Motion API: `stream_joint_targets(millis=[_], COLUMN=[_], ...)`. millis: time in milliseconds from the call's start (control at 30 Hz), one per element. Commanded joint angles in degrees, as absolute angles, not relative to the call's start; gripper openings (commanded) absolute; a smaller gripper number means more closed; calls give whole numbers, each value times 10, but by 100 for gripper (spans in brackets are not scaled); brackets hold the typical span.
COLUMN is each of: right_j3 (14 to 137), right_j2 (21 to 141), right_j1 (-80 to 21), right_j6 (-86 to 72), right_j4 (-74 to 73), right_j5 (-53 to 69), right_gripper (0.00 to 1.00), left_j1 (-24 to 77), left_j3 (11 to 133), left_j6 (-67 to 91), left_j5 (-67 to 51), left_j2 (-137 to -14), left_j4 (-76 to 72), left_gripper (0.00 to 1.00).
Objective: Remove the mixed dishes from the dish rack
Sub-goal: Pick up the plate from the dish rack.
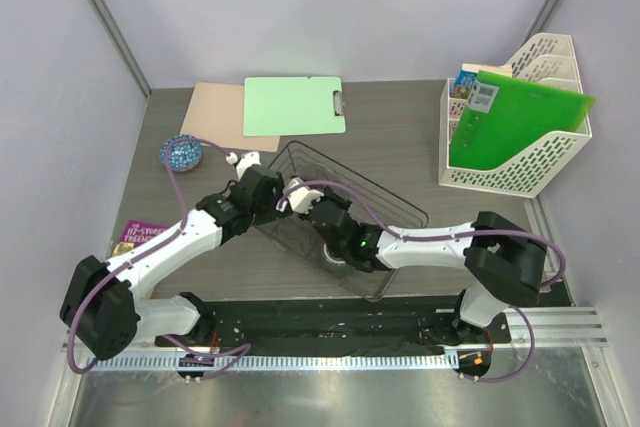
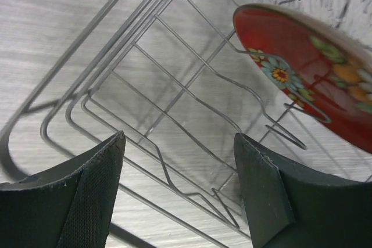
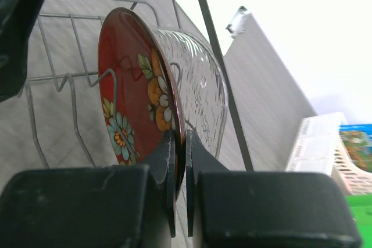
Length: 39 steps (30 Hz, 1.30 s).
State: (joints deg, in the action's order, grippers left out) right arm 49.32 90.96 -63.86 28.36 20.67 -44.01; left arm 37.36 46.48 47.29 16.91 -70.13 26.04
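The dark wire dish rack (image 1: 395,209) stands mid-table. A small red floral plate (image 3: 131,97) stands upright among its prongs, with the large clear glass bowl (image 3: 200,85) right behind it. My right gripper (image 3: 180,143) is shut on the plate's rim; in the top view it (image 1: 300,196) is near the rack's middle. My left gripper (image 2: 179,137) is open and empty, hovering over the rack's wire corner (image 2: 104,103), with the plate (image 2: 308,74) to its upper right. In the top view it (image 1: 266,190) is over the rack's left end. The small blue patterned bowl (image 1: 182,153) sits on the table at far left. The cup and mug are hidden.
A green clipboard (image 1: 294,105) and a tan board (image 1: 215,112) lie at the back. A white mesh file holder (image 1: 515,132) with a green folder stands at back right. A purple booklet (image 1: 140,237) lies near the left edge.
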Motion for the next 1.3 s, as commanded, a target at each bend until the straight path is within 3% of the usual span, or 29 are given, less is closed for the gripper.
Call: stream_joint_targets(millis=[0,1267], right_j3=[483,563], right_j2=[923,706], right_j1=[-621,-620], right_j6=[413,260], right_j4=[412,186], right_j5=[-578,-482], right_gripper=[1,1], left_j1=[367,340], left_j3=[490,548], left_j6=[477,446], left_j5=[158,174], left_j2=[-707,-696], left_j4=[250,287], left_gripper=[75,76])
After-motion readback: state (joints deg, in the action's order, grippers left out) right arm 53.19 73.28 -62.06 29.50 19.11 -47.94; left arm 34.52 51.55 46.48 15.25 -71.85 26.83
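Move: The right gripper already has the plate's rim pinched; the plate's middle is about 5 cm ahead, 3 cm left and 3 cm below that hand, still down in the dish rack. A clear glass dish stands beside it, roughly 8 cm ahead of the right hand and 5 cm lower, and the grey mug some 11 cm back, 5 cm right and 9 cm down. From the left hand the plate lies about 7 cm ahead and 7 cm right, about level. Keep the right gripper shut on the plate's rim and ease it up slowly at first, by some 3 cm, then draw it up fast to about 14 cm, veering some 5 cm right, away from the left hand. Roll its left side up about 15 degrees and raise the fingertips a little as it climbs. Let the open left gripper shift only about 2 cm forward and up over the rack. ##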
